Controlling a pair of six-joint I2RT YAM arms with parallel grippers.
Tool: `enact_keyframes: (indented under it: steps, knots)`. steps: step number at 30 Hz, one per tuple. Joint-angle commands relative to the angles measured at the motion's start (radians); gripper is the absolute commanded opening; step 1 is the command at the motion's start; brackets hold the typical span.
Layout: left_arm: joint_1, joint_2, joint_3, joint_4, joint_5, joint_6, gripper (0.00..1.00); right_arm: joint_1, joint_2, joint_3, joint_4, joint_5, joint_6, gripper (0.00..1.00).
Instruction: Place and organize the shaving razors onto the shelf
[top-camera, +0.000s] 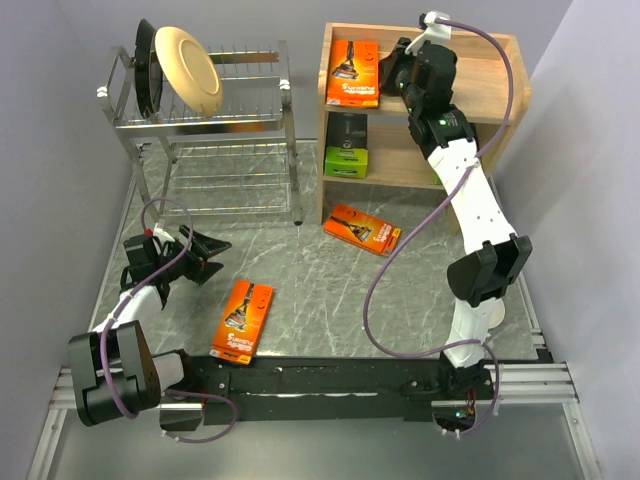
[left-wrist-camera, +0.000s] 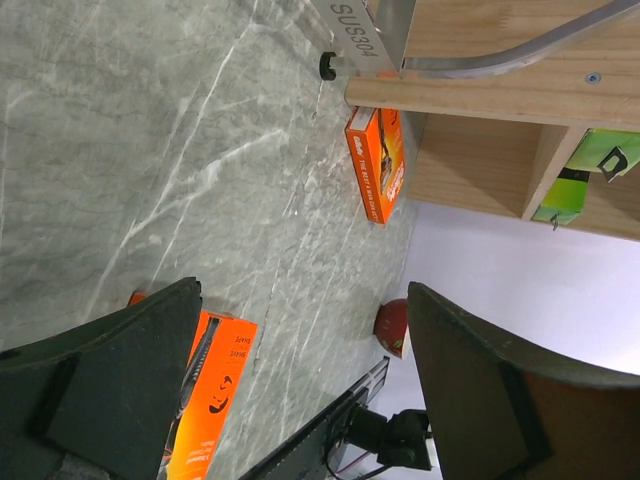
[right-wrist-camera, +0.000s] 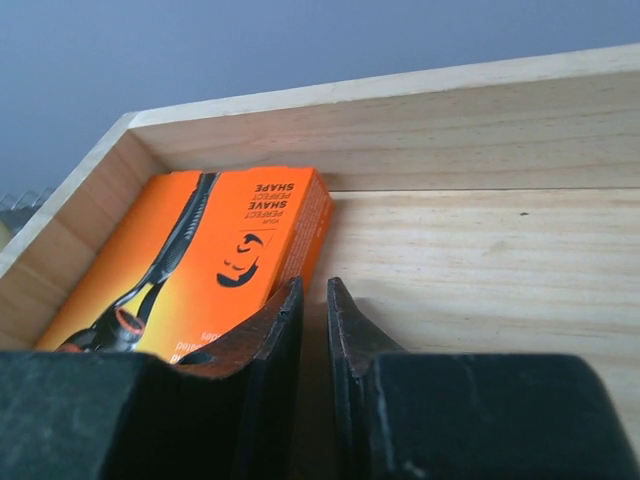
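The wooden shelf (top-camera: 500, 80) stands at the back right. One orange razor pack (top-camera: 352, 73) lies flat on its top tier, and a black pack with a green end (top-camera: 346, 146) sits on the lower tier. Just right of the top pack (right-wrist-camera: 190, 260), my right gripper (top-camera: 388, 72) (right-wrist-camera: 315, 290) hovers low over the top board (right-wrist-camera: 480, 250), jaws almost together and empty. Another orange pack (top-camera: 362, 229) (left-wrist-camera: 378, 165) lies on the table before the shelf. A third (top-camera: 242, 320) (left-wrist-camera: 215, 385) lies near my left gripper (top-camera: 205, 255) (left-wrist-camera: 300, 380), which is wide open and empty.
A chrome dish rack (top-camera: 210, 120) holding a tan plate (top-camera: 188, 68) stands at the back left, its foot (left-wrist-camera: 328, 66) close to the shelf's corner. A red round object (left-wrist-camera: 393, 327) sits at the table's edge. Grey walls close in both sides.
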Motion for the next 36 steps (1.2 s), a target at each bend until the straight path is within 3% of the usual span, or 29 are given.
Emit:
enact_keyframes:
  steps: [1,6,12,16,22,25,26,28,30,32,33,36]
  knots:
    - [0.007,-0.009,0.001,0.02,-0.006,0.011,0.89,0.096,0.058,0.034,-0.072,0.101,0.032,0.24]
    - [0.01,0.002,0.028,-0.022,-0.031,0.027,0.9,0.128,0.07,0.046,-0.083,0.202,0.026,0.26]
    - [0.027,0.022,0.133,-0.257,-0.101,0.18,0.93,0.064,-0.074,-0.042,-0.071,0.35,0.011,0.3]
    - [0.024,0.055,0.16,-0.361,-0.157,0.234,0.91,0.056,-0.207,-0.125,-0.017,0.267,-0.073,0.48]
    - [-0.01,0.118,0.153,-0.469,-0.218,0.303,0.78,0.087,-0.414,-0.265,-0.049,0.115,-0.095,0.61]
    - [-0.054,0.155,0.162,-0.512,-0.209,0.356,0.75,0.133,-0.59,-0.468,-0.034,0.086,-0.069,0.63]
    - [-0.063,0.166,0.167,-0.521,-0.209,0.373,0.75,0.175,-0.652,-0.645,-0.007,0.086,-0.066,0.64]
    - [-0.089,0.202,0.182,-0.542,-0.212,0.399,0.73,0.228,-0.8,-0.798,0.001,0.062,-0.074,0.66]
    - [-0.111,0.22,0.18,-0.536,-0.206,0.401,0.68,0.268,-0.864,-0.947,-0.055,-0.033,-0.001,0.67]
    - [-0.158,0.23,0.173,-0.536,-0.219,0.39,0.65,0.271,-0.872,-1.057,-0.126,-0.143,0.06,0.7]
    - [-0.175,0.232,0.171,-0.539,-0.221,0.387,0.61,0.28,-0.863,-1.098,-0.128,-0.273,0.107,0.72]
    - [-0.249,0.259,0.168,-0.55,-0.23,0.375,0.53,0.302,-0.802,-1.24,-0.056,-0.444,0.182,0.78]
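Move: The loose razor pack lies about 12 cm back, 7 cm right and 10 cm below the left hand. The shelf-side pack is 8 cm ahead of that hand and 36 cm right, on the same table. From the right hand the loose pack is some 38 cm back, 36 cm left and 45 cm down; the shelf-side pack 17 cm back, 7 cm left and 44 cm down; the placed pack 6 cm left, level ahead, just below. Right hand backs about 27 cm off the placed pack, dropping, opening; left sinks 9 cm towards the loose pack, half-closing. ##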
